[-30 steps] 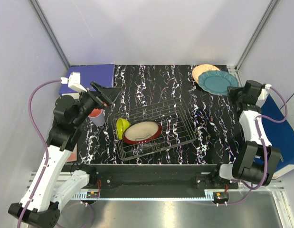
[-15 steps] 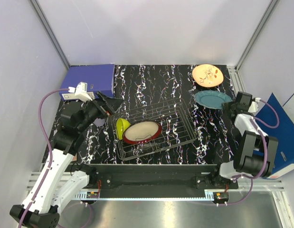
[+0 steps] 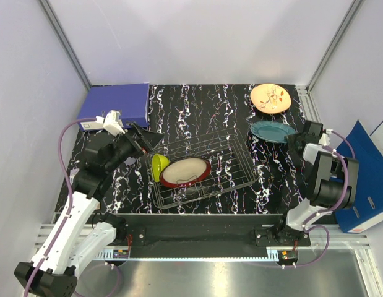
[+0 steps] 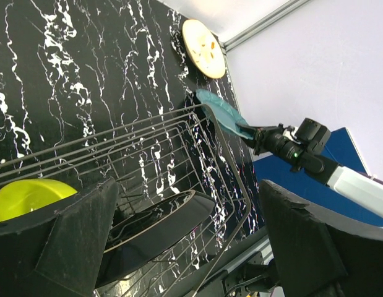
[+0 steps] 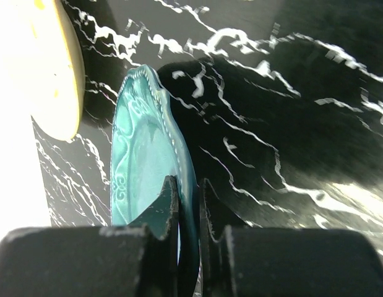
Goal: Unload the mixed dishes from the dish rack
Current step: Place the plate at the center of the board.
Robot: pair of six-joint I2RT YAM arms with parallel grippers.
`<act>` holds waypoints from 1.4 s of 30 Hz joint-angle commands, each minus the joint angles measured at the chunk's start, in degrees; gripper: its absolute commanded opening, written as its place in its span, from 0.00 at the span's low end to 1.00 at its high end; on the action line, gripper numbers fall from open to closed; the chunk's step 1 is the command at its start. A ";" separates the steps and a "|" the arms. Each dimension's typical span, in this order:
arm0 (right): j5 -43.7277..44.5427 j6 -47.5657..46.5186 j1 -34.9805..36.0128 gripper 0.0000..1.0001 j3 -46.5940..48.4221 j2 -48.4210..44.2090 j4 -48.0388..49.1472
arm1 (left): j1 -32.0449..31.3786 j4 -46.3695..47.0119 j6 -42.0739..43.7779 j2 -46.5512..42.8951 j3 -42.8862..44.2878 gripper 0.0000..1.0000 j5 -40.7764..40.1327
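Observation:
The wire dish rack (image 3: 225, 162) stands mid-table and holds the cream bowl with a dark red outside (image 3: 185, 172) and the small yellow-green bowl (image 3: 158, 164). My right gripper (image 3: 297, 137) is shut on the rim of the teal scalloped plate (image 3: 270, 130), holding it low over the table right of the rack; the wrist view shows the jaws (image 5: 188, 204) clamped on the plate (image 5: 142, 154). My left gripper (image 3: 148, 137) is open and empty over the rack's left end (image 4: 191, 247). The salmon-pink plate (image 3: 271, 98) lies at the back right. The lavender cup is hidden.
A blue ring binder (image 3: 117, 102) lies at the back left. Another blue binder (image 3: 364, 179) leans beyond the table's right edge. The enclosure walls stand close on the left, back and right.
My right gripper has brought the teal plate forward and down, away from the salmon-pink plate. My left gripper has moved down, over the rack's left end, covering the cup.

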 commanded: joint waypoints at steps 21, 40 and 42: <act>-2.62 -0.84 0.51 0.77 5.53 2.66 0.82 | -0.19 3.71 0.01 1.05 -1.61 0.99 3.58; -2.10 1.98 2.63 0.95 2.28 -14.31 -7.71 | -0.19 1.95 0.01 0.87 -1.97 0.99 4.90; -2.18 1.71 2.63 0.95 2.10 -13.96 -7.71 | -0.19 2.04 -0.25 1.05 -2.05 0.99 5.25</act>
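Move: Out to the right, the right hand grips the teal plate by its rim. The spot on the board where it goes has its middle about 6 cm ahead of this hand, 10 cm to its left and 4 cm below. The cream plate lies some 26 cm ahead and 8 cm left, as low; the dish rack's middle is about 14 cm back and 40 cm left. From the left hand, that spot is roughly 20 cm ahead, 49 cm right and 25 cm below. Still pinching the rim, the right hand carries the plate nearly level about 3 cm forward, towards the cream plate. Its fingers then open wide and let go; the hand backs off some 3 cm while lifting about 8 cm clear of the teal plate, drifting slightly left, fingers tilting up a little. ##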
